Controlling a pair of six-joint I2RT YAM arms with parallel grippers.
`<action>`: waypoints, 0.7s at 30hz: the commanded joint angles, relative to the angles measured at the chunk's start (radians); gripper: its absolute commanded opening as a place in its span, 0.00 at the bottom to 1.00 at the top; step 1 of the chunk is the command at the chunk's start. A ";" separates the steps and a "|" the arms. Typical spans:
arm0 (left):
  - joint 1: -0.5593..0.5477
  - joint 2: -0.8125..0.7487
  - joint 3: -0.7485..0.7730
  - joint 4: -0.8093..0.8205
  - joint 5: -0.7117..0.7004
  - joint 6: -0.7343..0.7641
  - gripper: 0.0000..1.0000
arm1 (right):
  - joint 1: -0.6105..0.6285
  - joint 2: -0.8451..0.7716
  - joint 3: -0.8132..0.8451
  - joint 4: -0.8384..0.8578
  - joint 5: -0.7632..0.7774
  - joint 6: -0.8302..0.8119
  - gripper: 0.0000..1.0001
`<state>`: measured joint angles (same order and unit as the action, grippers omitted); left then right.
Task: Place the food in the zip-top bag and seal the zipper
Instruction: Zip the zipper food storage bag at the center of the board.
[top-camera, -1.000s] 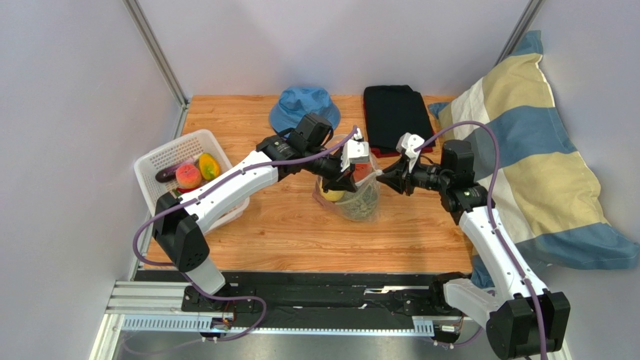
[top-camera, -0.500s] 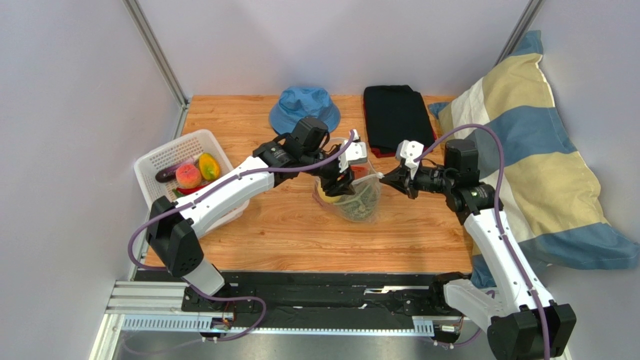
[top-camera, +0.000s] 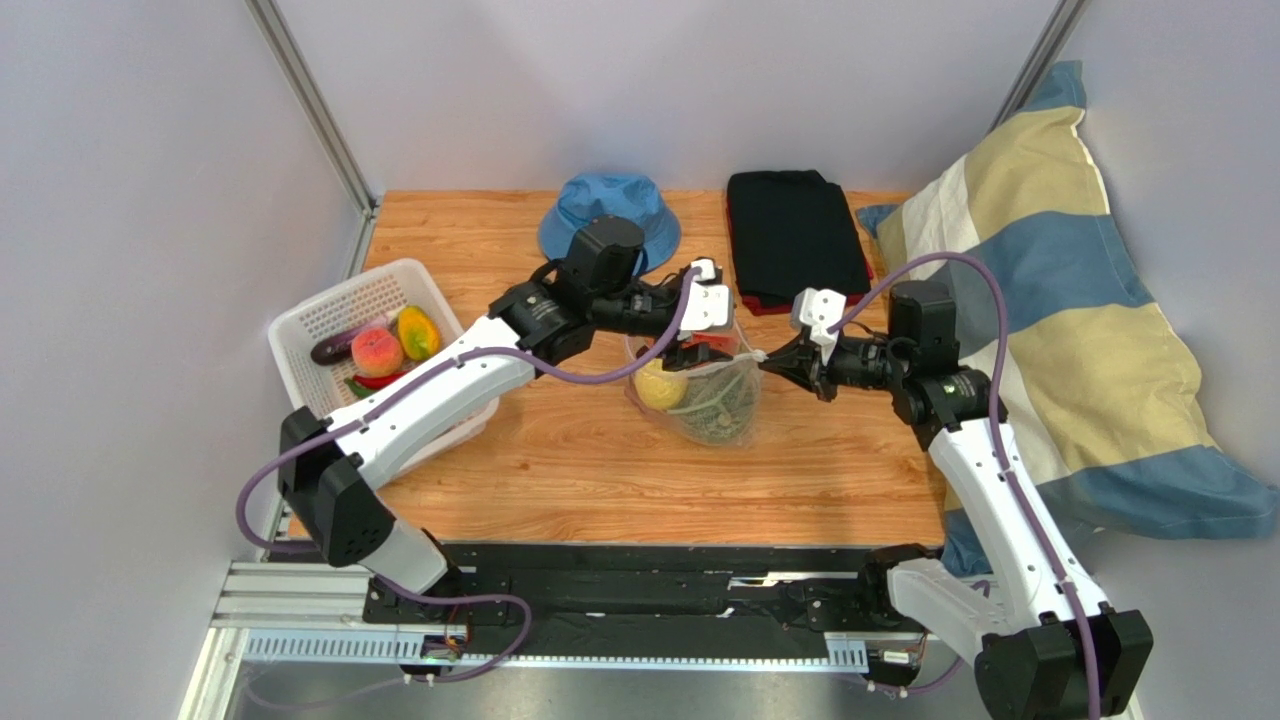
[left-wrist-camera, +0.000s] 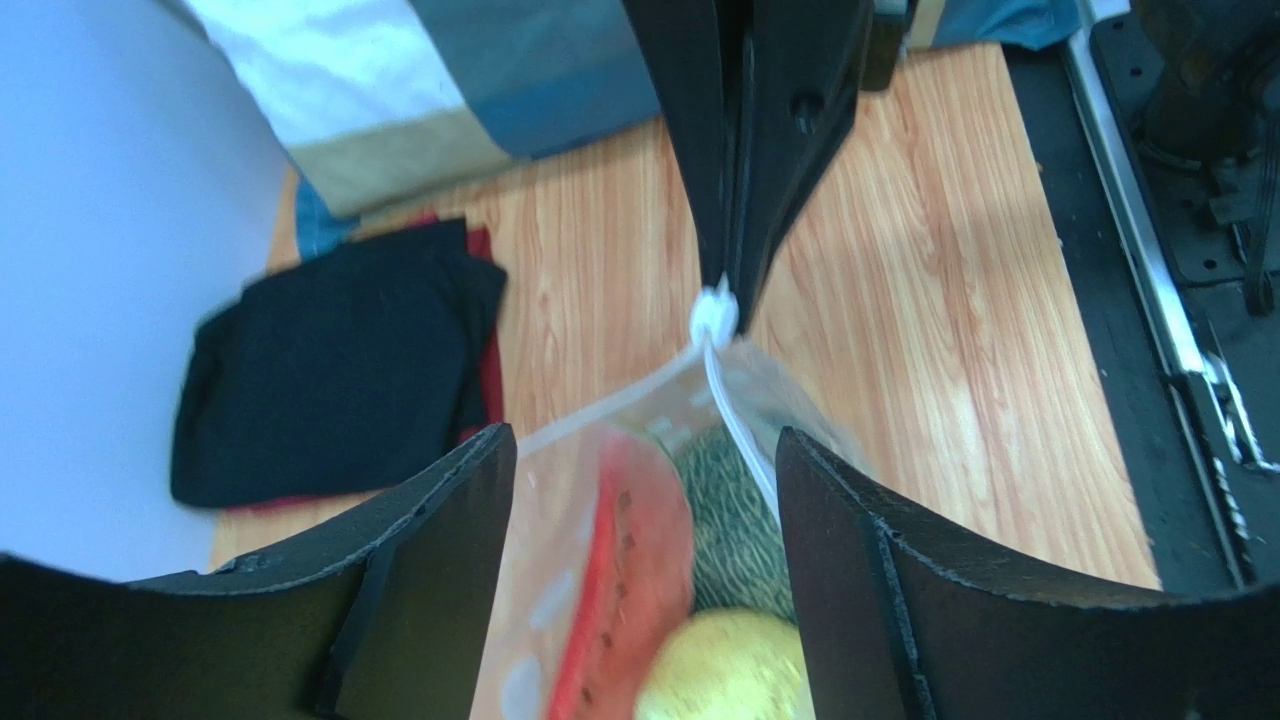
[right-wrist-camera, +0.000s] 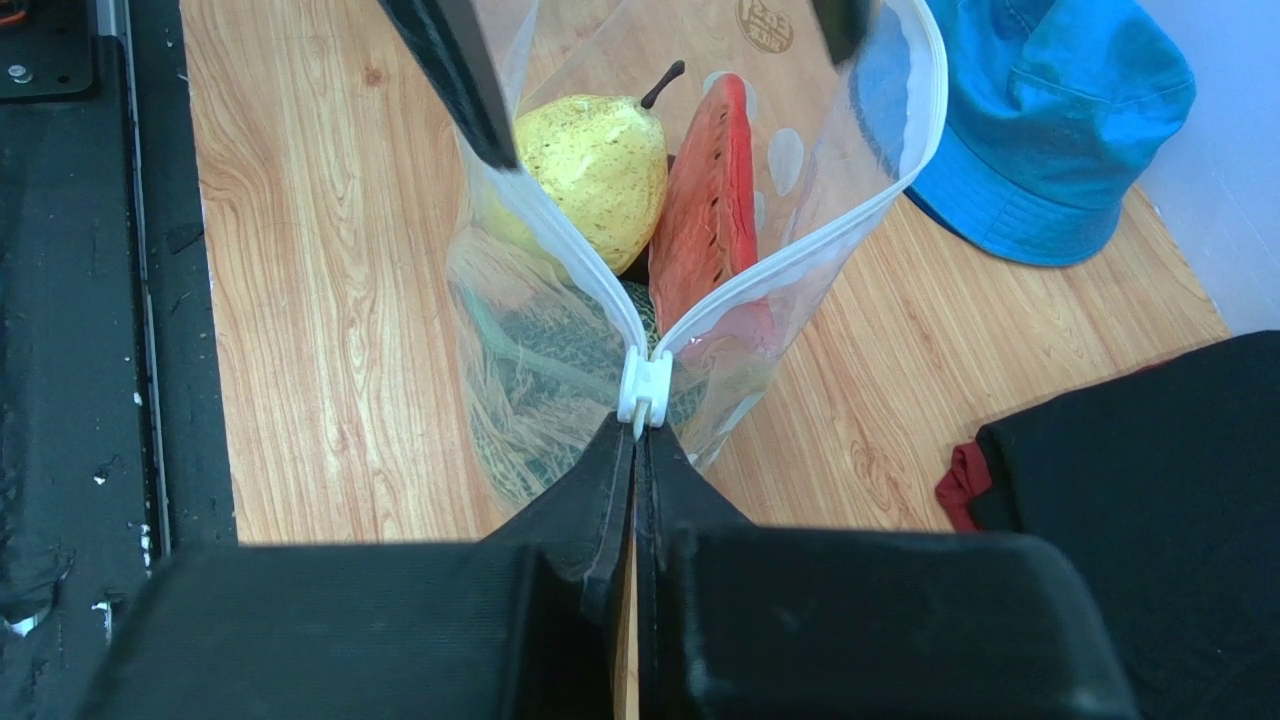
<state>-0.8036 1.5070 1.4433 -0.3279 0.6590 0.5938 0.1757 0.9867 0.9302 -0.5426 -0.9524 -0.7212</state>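
Note:
The zip-top bag (top-camera: 709, 396) stands in the middle of the table with its mouth gaping. Inside it are food pieces: a yellow fruit (right-wrist-camera: 595, 159), a watermelon slice (right-wrist-camera: 712, 198) and a ribbed green squash (right-wrist-camera: 529, 378). My right gripper (right-wrist-camera: 636, 435) is shut on the near end of the zipper (right-wrist-camera: 787, 252), at its white slider (right-wrist-camera: 646, 393). My left gripper (left-wrist-camera: 646, 600) is open above the bag's far end, one finger on each side of the mouth, nothing pinched. From above, the left gripper (top-camera: 696, 336) and right gripper (top-camera: 771, 362) face each other across the bag.
A white mesh basket (top-camera: 323, 309) at the left edge holds more toy food, among it a pink-orange fruit (top-camera: 376, 354). A blue hat (top-camera: 609, 212) and a black folded cloth (top-camera: 793, 234) lie at the back. A striped pillow (top-camera: 1059, 308) fills the right side.
My left gripper has opened and drawn back a little from inside the bag. My right gripper has shut on the zipper's end, and the bag mouth now stands pulled out toward it.

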 joint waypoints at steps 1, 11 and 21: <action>-0.037 0.084 0.120 -0.048 0.116 0.126 0.70 | 0.005 -0.033 0.004 0.016 -0.031 -0.032 0.00; -0.082 0.162 0.170 -0.092 0.125 0.205 0.46 | 0.007 -0.054 -0.008 0.000 -0.029 -0.057 0.00; -0.092 0.196 0.204 -0.125 0.148 0.231 0.21 | 0.008 -0.077 -0.019 -0.019 -0.031 -0.089 0.00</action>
<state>-0.8841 1.6917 1.5990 -0.4461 0.7525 0.7876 0.1764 0.9394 0.9131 -0.5747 -0.9531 -0.7689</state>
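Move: The zipper slider lies about 5 cm to the right of the open left fingers, roughly 3 cm below them and 1 cm back. Inside the bag, the watermelon slice is 1 cm left of the left hand and some 8 cm down; the pear is about 8 cm left, 3 cm back and 11 cm down. The right fingers already hold the zipper end, the slider about 1 cm left of their tips. Rightwards over the bag's mouth first, then down and slightly back, the left hand travels about 5 cm to the right and 3 cm down to the zipper slider, turning some 10 to 15 degrees clockwise. Its fingers narrow from well open to about a quarter, one on each side of the slider. The right hand keeps its shut grip on the zipper end and eases back about 1 cm. ##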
